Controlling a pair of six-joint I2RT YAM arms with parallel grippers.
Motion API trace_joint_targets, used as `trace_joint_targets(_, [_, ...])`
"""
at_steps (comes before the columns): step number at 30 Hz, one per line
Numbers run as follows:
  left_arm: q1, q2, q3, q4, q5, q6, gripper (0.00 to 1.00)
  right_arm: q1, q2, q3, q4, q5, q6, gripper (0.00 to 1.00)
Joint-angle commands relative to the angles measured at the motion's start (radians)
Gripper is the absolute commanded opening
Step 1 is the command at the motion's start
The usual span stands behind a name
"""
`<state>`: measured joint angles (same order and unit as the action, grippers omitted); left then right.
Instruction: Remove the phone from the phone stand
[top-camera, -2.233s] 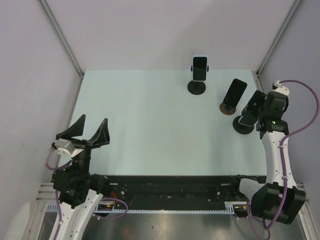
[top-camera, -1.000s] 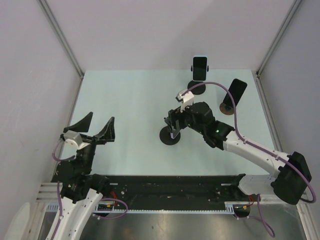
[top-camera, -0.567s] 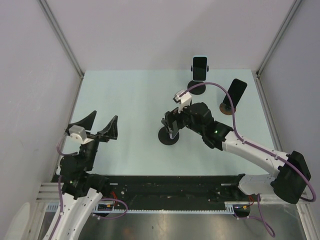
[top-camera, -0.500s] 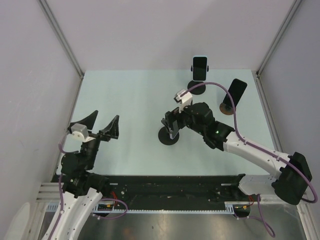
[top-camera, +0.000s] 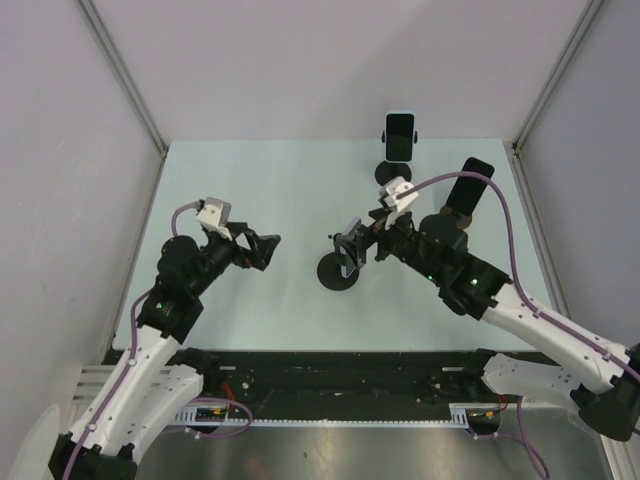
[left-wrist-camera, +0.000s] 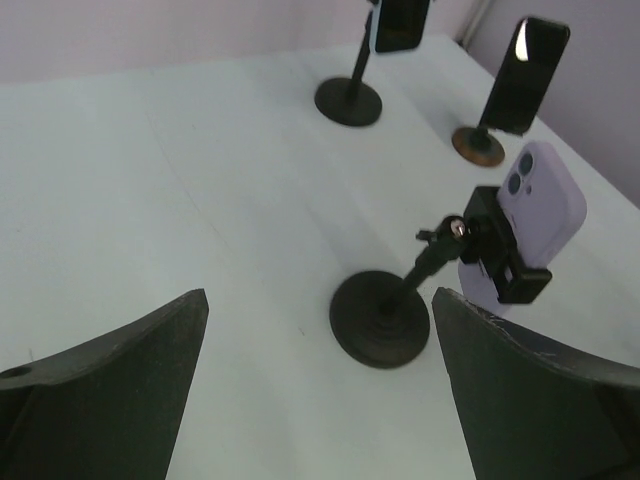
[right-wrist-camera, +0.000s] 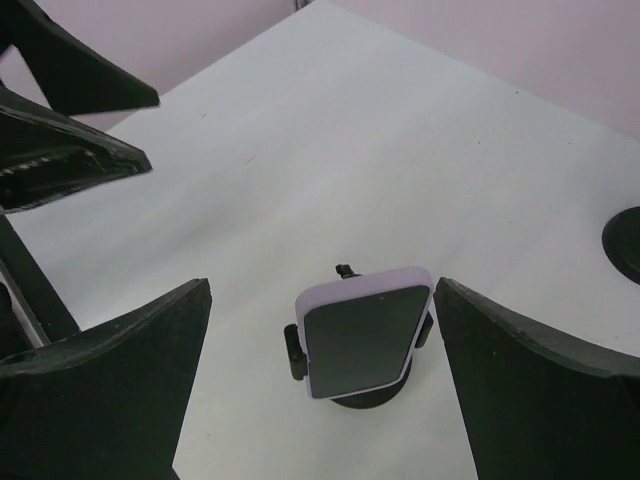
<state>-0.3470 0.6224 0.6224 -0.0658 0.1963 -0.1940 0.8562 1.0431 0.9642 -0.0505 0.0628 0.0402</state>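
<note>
A phone in a lilac case (right-wrist-camera: 362, 335) sits clamped in a black phone stand (right-wrist-camera: 296, 350) with a round base (top-camera: 335, 275) near the table's middle. My right gripper (right-wrist-camera: 322, 283) is open, its fingers (right-wrist-camera: 520, 380) standing either side of the phone without touching it. In the left wrist view the phone (left-wrist-camera: 540, 212) shows its back, and the stand's base (left-wrist-camera: 380, 320) lies ahead of my open left gripper (left-wrist-camera: 318, 294), which holds nothing. From above, the left gripper (top-camera: 262, 250) is just left of the stand and the right gripper (top-camera: 352, 243) hangs over it.
Two more stands are at the back right. One is black (top-camera: 393, 172) and holds a phone in a pale case (top-camera: 400, 135). The other has a brown base (top-camera: 455, 215) and holds a dark phone (top-camera: 470, 185). Walls enclose the table on three sides.
The right gripper has let go of the stand, opened wide and drawn back a little. My left arm has swung in from the near left toward the stand, still open.
</note>
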Motion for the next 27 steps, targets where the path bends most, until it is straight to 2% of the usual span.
trace_joint_targets(1, [-0.006, 0.042, 0.062, -0.068, 0.132, -0.038, 1.0, 0.003, -0.126, -0.048, -0.003, 0.048, 0.03, 1.0])
trace_joint_targets(5, [-0.01, 0.06, 0.059, -0.069, 0.143, -0.068, 1.0, 0.001, -0.184, -0.117, 0.023, 0.04, 0.053, 1.0])
trace_joint_targets(10, [-0.05, 0.092, 0.066, -0.068, 0.167, -0.107, 1.0, 0.0, -0.216, -0.211, 0.141, 0.003, 0.069, 1.0])
trace_joint_targets(15, [-0.115, 0.073, 0.051, -0.066, 0.089, -0.125, 1.0, -0.009, -0.158, -0.255, 0.268, -0.001, 0.03, 0.99])
trace_joint_targets(27, [-0.218, 0.074, 0.008, -0.049, 0.0, -0.131, 1.0, -0.146, -0.022, -0.289, 0.46, -0.19, -0.01, 1.0])
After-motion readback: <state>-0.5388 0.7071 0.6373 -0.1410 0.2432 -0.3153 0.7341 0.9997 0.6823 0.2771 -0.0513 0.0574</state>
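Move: The phone in the nearest stand lies some 3 cm ahead of the right hand, 4 cm to its left and 8 cm below. From that hand, the brown stand is about 16 cm ahead, 21 cm right and 15 cm lower, and the far stand 27 cm ahead, 7 cm right and 15 cm lower. The left hand has the phone stand 1 cm ahead, 14 cm right and 12 cm below, with its phone 3 cm ahead, 17 cm right and 4 cm lower. Both open grippers close in on the phone and its stand from opposite sides, with no contact to be seen. The right first backs off to its right, rising slightly, then sinks about 6 cm and comes forward some 4 cm in front of the screen. The left travels about 6 cm right towards the stand, also back and down, tipping down and turning clockwise a little over 10 degrees. ##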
